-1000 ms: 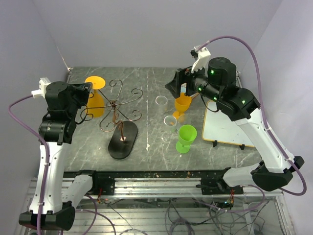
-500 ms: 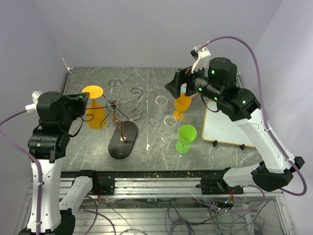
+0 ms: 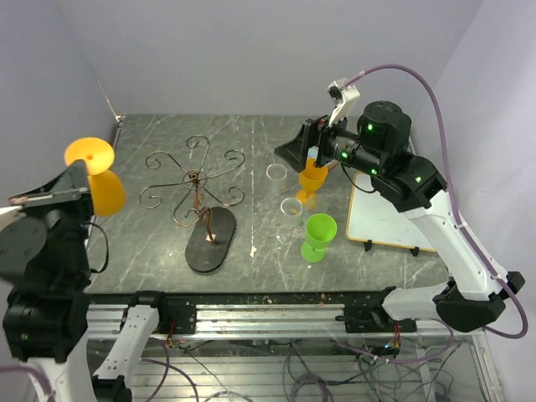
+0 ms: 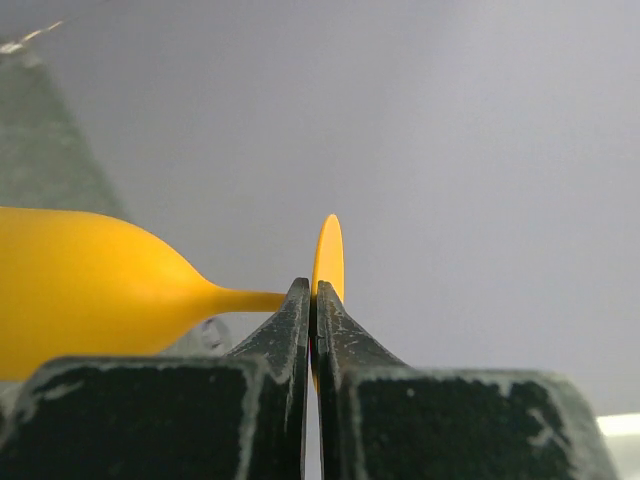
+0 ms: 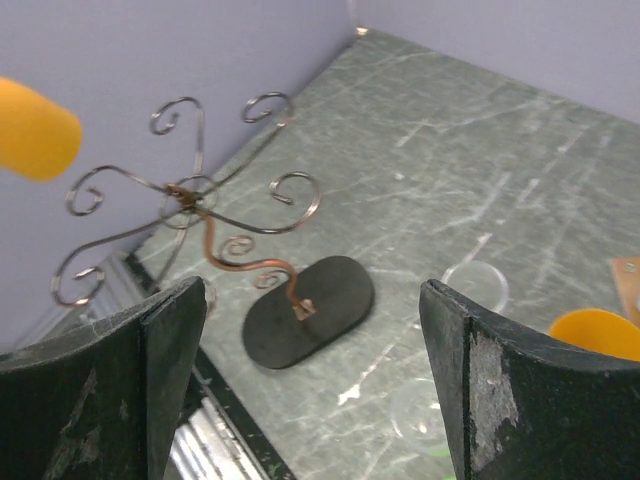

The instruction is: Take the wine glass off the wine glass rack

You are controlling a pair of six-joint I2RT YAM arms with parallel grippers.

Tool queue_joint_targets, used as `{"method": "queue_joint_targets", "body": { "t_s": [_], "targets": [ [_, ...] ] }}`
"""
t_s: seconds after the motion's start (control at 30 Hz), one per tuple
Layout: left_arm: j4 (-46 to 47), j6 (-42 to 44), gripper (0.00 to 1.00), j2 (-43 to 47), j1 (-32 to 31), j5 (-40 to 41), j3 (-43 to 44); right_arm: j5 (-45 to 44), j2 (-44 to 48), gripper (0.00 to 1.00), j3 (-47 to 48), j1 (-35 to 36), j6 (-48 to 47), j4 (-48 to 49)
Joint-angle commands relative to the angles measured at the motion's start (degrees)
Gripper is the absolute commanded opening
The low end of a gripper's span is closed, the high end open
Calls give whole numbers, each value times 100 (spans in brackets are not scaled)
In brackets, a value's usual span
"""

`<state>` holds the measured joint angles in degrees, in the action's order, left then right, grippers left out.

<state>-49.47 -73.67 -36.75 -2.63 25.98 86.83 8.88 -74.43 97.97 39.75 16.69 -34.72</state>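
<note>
The orange wine glass [image 3: 99,177] hangs in the air at the far left, clear of the wine glass rack [image 3: 194,177]. It lies sideways in the left wrist view, bowl [image 4: 80,300] to the left. My left gripper [image 3: 81,170] [image 4: 313,295] is shut on the thin edge of the glass's foot disc [image 4: 328,255]. The rack's copper-brown wire arms carry nothing, and it stands on its dark oval base [image 3: 211,239] [image 5: 308,312]. My right gripper [image 3: 293,151] [image 5: 312,290] hovers open and holds nothing, right of the rack [image 5: 190,195]. The held glass [image 5: 35,130] shows at the left edge there.
Right of the rack stand another orange glass [image 3: 312,180], a green glass [image 3: 319,234] and two clear glasses [image 3: 276,173] [image 3: 291,207]. A white board [image 3: 389,213] lies at the right. Purple walls close in the back and sides.
My left arm has drawn the orange glass left and up, off the rack's arm and well away from it. The right arm has barely moved.
</note>
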Motion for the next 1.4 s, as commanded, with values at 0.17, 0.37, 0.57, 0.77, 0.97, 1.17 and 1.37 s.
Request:
{"method": "queue_joint_targets", "body": {
  "t_s": [0.17, 0.37, 0.57, 0.77, 0.97, 1.17, 1.37],
  "targets": [
    [2622, 1254, 7, 192, -46, -1085, 429, 2360, 120, 89, -947, 2, 1474, 2534],
    [5799, 162, 7, -252, -340, -3882, -330, 3665, -87, 91, -1612, 9, 3289, 5263],
    [9487, -2266, 7, -1229, -352, -5526, -750, 3806, -357, 92, -1775, 8, 4354, 7194],
    [10662, -3347, 7, -1376, -352, -5783, -1348, 3136, -412, 93, -1947, -1, 4664, 7887],
    [11298, -4085, 7, -1128, -352, -5567, -2182, 2209, -147, 92, -2372, -19, 4371, 7695],
    [11886, -4674, 7, -1044, -352, -5496, -2738, 2690, -406, 91, -2247, -19, 4866, 8858],
    [12020, -4843, 7, -945, -352, -5487, -3052, 3270, -719, 87, -1941, 37, 5707, 10363]
  ]
}}
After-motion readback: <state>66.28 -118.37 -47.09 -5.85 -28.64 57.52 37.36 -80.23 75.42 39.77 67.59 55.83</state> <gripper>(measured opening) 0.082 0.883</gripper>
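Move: The left hand holds the orange wine glass by its stem near the foot; the open right gripper, its goal, lies about 10 cm ahead, 38 cm right and 5 cm lower. The rack's hub is some 6 cm ahead, 18 cm right and 13 cm below the left hand. For the right hand, the held glass's bowl lies roughly 35 cm left, 10 cm back and 4 cm lower; a standing orange glass is about 11 cm ahead, 7 cm right and 33 cm below. Left hand swings the gripped orange glass 15 cm right and up, bowl towards the open, rising right hand. ##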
